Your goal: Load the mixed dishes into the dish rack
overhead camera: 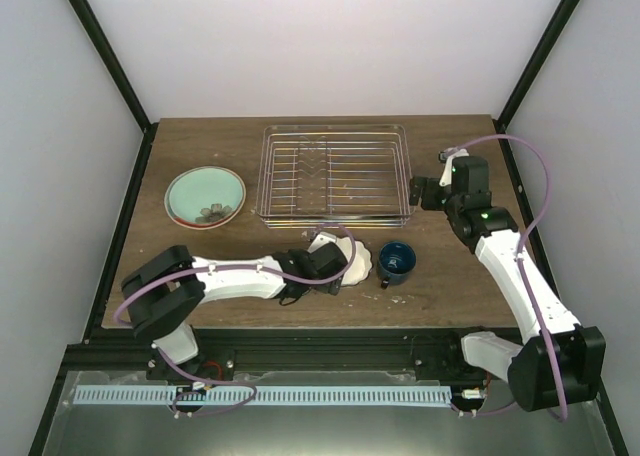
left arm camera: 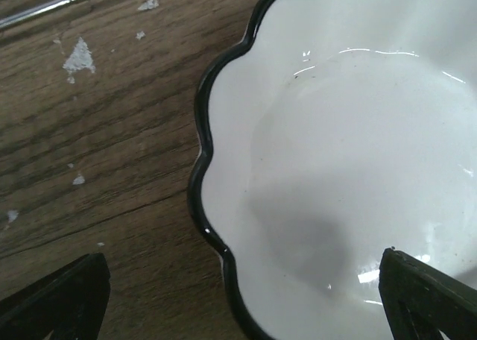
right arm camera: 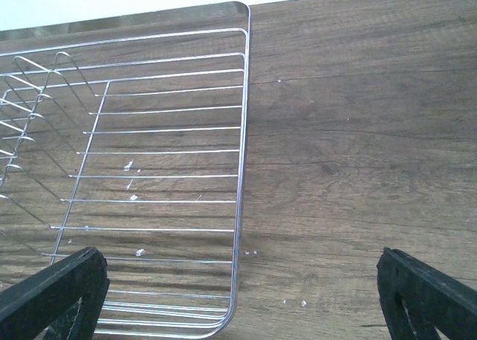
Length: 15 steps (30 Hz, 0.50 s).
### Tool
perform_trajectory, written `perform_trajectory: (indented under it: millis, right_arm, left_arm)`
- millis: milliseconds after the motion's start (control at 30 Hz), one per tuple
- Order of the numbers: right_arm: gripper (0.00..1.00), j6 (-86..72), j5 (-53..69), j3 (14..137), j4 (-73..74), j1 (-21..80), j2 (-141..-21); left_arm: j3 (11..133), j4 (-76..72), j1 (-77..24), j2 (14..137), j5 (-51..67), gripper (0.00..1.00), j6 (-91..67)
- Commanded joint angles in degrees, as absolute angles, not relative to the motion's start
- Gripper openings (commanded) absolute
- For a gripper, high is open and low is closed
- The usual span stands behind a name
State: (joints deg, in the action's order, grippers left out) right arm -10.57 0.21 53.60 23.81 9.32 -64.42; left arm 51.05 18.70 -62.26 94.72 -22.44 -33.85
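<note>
The silver wire dish rack (overhead camera: pixel 335 176) stands at the back middle of the table. In front of it lie a white scalloped dish (overhead camera: pixel 352 263) with a black rim and a dark blue mug (overhead camera: pixel 396 261). A pale-green plate (overhead camera: pixel 205 197) with a red rim and a dark patch lies at the left. My left gripper (overhead camera: pixel 322 259) is open low over the scalloped dish (left arm camera: pixel 350 168), whose left rim runs between the two fingers (left arm camera: pixel 52 299). My right gripper (overhead camera: pixel 420 192) hangs open beside the rack's right end (right arm camera: pixel 242 131), holding nothing.
White flecks dot the brown wooden table (right arm camera: pixel 358 153). White walls and black frame posts close in the table on three sides. The mug stands just right of the scalloped dish, with a narrow gap between them.
</note>
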Motion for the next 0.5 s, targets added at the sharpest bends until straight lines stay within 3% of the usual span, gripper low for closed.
perform_trajectory:
  millis: [0, 133, 300, 467]
  right_arm:
    - [1.0, -10.6, 0.2, 53.8, 24.5, 9.8, -63.9]
    - [1.0, -10.6, 0.1, 53.6, 24.3, 9.7, -64.3]
    - [1.0, -10.6, 0.2, 53.2, 24.0, 9.8, -64.6]
    - [1.0, -10.6, 0.7, 52.9, 23.7, 9.8, -64.9]
  left_arm:
    - [52.4, 17.0, -62.7, 97.1, -23.4, 1.0, -35.2]
    - [52.6, 16.2, -62.7, 98.2, -22.4, 0.92, -35.1]
    - [53.1, 16.2, -62.7, 98.4, -21.8, 0.59, -34.9]
    - [53.4, 16.6, -62.7, 98.2, -21.3, 0.35, -34.7]
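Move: The small scalloped bowl has its middle about 4 cm ahead of my left hand, 5 cm to its right and 2 cm lower; its near-left rim already lies between my open fingers. The blue mug stands some 11 cm to the right of the bowl, level with it. The rack's middle is roughly 25 cm ahead of my left hand and 2 cm right. From my right hand the bowl is about 8 cm back, 19 cm left and 20 cm below. I ease my left hand about 1 cm to the right, over the bowl, settling slightly lower. Keeping the wrist steady, I start closing the wide-open fingers across the bowl's left rim, one finger inside and one outside, to a bit under half open, the outer one coming right up beside the rim. ##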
